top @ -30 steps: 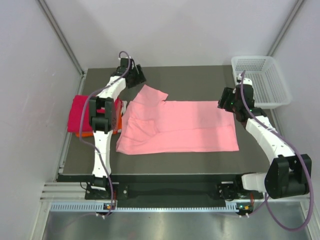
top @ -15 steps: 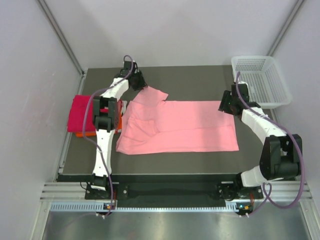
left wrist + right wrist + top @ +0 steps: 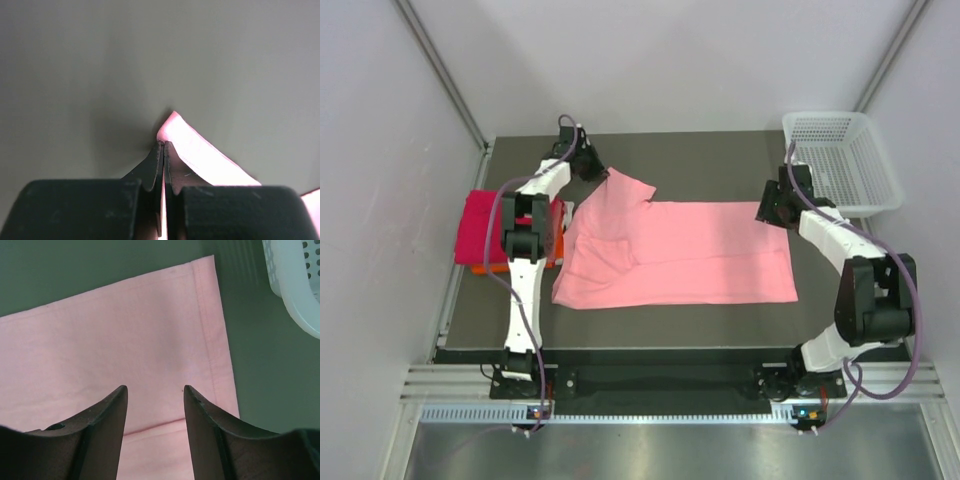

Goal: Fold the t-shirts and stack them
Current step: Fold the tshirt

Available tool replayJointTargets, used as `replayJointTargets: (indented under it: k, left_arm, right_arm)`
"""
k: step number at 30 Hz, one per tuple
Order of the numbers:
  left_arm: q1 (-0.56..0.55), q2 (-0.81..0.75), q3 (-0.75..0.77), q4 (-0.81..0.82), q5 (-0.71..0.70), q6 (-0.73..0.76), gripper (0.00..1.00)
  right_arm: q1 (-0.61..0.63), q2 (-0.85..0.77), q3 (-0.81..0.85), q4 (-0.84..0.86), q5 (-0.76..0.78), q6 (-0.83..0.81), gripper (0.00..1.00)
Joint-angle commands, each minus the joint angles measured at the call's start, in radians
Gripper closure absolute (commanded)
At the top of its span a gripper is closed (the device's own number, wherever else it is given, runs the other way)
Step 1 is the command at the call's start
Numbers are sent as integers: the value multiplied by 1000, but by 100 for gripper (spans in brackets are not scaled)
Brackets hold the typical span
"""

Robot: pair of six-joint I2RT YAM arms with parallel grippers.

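The light salmon-pink t-shirt (image 3: 680, 255) lies spread flat across the dark table, one sleeve pointing to the far left. My left gripper (image 3: 592, 170) is shut on the tip of that sleeve; in the left wrist view the pink cloth (image 3: 200, 155) sticks out past the pinched fingertips of the gripper (image 3: 164, 144). My right gripper (image 3: 767, 212) hovers open over the shirt's far right corner, its jaws (image 3: 155, 389) apart above the pink cloth (image 3: 125, 335) near the hem. A folded magenta-red t-shirt (image 3: 485, 228) rests on an orange one (image 3: 485, 266) at the left edge.
A white mesh basket (image 3: 845, 160) stands at the back right corner, its rim (image 3: 295, 280) just right of my right gripper. Bare dark table (image 3: 720, 160) shows behind the shirt. Grey walls close in both sides.
My left gripper moved onto the sleeve tip and closed on it. My right gripper narrowed a little and settled over the far right corner.
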Motion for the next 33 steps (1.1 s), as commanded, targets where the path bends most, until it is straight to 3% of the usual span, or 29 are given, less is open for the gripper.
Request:
replayJointTargets:
  k: [1, 14, 25, 33]
  left_arm:
    - [62, -56, -26, 41, 4, -26, 100]
    - [99, -43, -39, 55, 1, -24, 100]
    - [103, -56, -51, 49, -18, 2, 100]
    - [116, -77, -80, 52, -28, 3, 100]
  right_arm:
    - [-6, 27, 67, 16, 24, -4, 51]
    - [0, 226, 241, -22, 134, -4, 48]
    - [-34, 467, 457, -91, 133, 8, 47]
    - [-51, 541, 538, -122, 153, 7, 46]
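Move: The left hand already pinches the t-shirt's far-left tip down at the table, with bare table some 6 cm to its left. The folded stack is about 30 cm to its left and 18 cm nearer the base. From the open right hand, the t-shirt's far-right corner lies about 11 cm ahead, 6 cm right and 7 cm below. The basket's middle is roughly 22 cm ahead and 23 cm right. Leftward along the table, the left hand drags the pinched tip of the t-shirt about 5 cm, quickly, then all but stays there with its fingers shut. Meanwhile the right hand reaches forward about 10 cm and sinks 6 cm, easing right late on, towards the far-right corner, tipping slightly further down with its fingers still half open. ##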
